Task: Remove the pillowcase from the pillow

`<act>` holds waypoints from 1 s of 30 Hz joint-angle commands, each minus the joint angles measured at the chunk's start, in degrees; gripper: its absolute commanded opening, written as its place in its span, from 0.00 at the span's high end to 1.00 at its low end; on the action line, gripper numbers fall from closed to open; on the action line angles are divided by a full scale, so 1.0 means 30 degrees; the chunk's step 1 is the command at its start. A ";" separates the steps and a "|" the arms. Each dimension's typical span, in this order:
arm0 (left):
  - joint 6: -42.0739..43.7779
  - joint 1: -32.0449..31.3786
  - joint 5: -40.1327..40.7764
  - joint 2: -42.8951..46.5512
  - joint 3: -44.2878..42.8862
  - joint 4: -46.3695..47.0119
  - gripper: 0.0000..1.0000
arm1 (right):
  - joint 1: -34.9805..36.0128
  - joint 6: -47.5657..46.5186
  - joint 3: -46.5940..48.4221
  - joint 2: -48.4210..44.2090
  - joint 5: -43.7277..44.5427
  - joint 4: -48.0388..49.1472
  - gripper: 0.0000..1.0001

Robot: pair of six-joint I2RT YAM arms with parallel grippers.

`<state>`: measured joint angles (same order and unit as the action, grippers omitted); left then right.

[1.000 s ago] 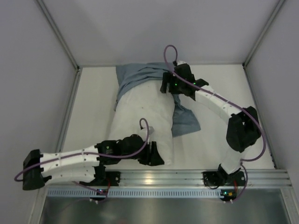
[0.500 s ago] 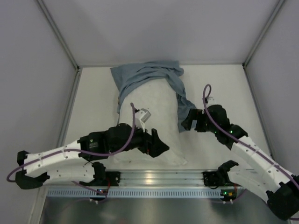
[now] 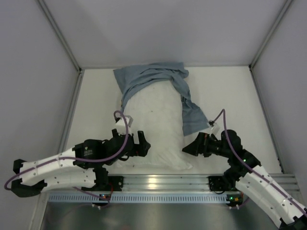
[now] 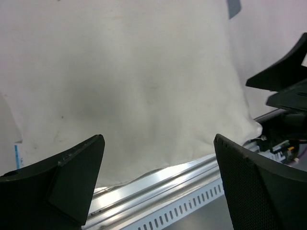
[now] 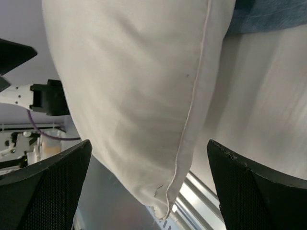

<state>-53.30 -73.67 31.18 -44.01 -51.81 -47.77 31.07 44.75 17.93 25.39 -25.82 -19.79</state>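
Observation:
The plump white pillow (image 3: 156, 127) lies lengthwise in the middle of the table, its near end bare. The blue-grey pillowcase (image 3: 151, 76) is bunched over its far end, and a flap (image 3: 193, 116) hangs down the right side. At the pillow's near left corner my left gripper (image 3: 143, 146) stands open, with nothing between its fingers; in the left wrist view the pillow (image 4: 124, 81) fills the frame beyond them. My right gripper (image 3: 188, 148) is open by the near right corner, and the pillow's seamed corner (image 5: 168, 201) lies between its spread fingers, apart from both.
A metal rail (image 3: 158, 182) runs along the near table edge, right under the pillow's near end. Grey walls (image 3: 38, 57) close the table in on the left, back and right. Purple cables loop over both arms.
Both grippers have opened. The right arm has swung from the pillowcase at the far end back to the near right corner. The left gripper has risen and moved a little left, still over the pillow's near left corner.

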 commanded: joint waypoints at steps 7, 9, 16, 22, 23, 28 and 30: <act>-0.1191 -0.0053 0.1473 0.0314 0.0425 -0.1186 0.01 | 0.3228 0.0905 -0.0617 0.2199 -0.0334 0.1971 0.01; -0.1073 -0.0024 0.1414 0.0402 0.0221 -0.1157 0.01 | 0.4082 0.1048 -0.0937 0.2932 0.0024 0.3303 0.01; -0.0925 -0.0053 0.1736 0.0373 -0.0043 -0.1157 0.01 | 0.7308 0.2337 -0.1965 0.5364 0.3355 0.8618 0.01; -0.1159 -0.0024 0.1736 0.0343 -0.0132 -0.1186 0.01 | 0.7456 0.3536 -0.2374 0.3848 0.9944 0.8216 0.48; -0.1189 -0.0024 0.1707 0.0401 -0.0103 -0.1158 0.01 | 0.7456 0.3772 -0.2287 0.2653 1.1899 0.7512 0.70; -0.1218 -0.0024 0.1677 0.0549 -0.0044 -0.1128 0.01 | 0.7281 0.3514 0.1630 -0.0141 1.8995 0.0429 1.00; -0.1306 -0.0053 0.1619 0.0549 0.0014 -0.1099 0.01 | 0.6466 0.2113 0.4521 0.0762 2.1289 -0.1925 1.00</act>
<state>-56.71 -73.67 34.81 -43.22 -50.15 -51.24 52.53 54.76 18.24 26.96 17.78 -16.10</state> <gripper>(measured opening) 0.990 0.034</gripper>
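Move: The bare pillow's near right corner is the right gripper's mark, roughly 7 cm back, 4 cm to its left and 6 cm below. The pillow's middle is some 16 cm ahead and 22 cm left of that gripper, and the blue pillowcase's loose flap about 17 cm ahead, nearly in line. From the left gripper the same corner lies about 24 cm right, 7 cm back and 15 cm down. Bring the open right gripper back about 6 cm, left and down to the pillow's near right corner. Close the fingers to pinch the white cloth there, and as they close turn round and sweep the corner some 10 cm forward, then also up and right, the wrist swinging about 35 degrees clockwise. Let the left gripper ease a little left and down, staying open. ##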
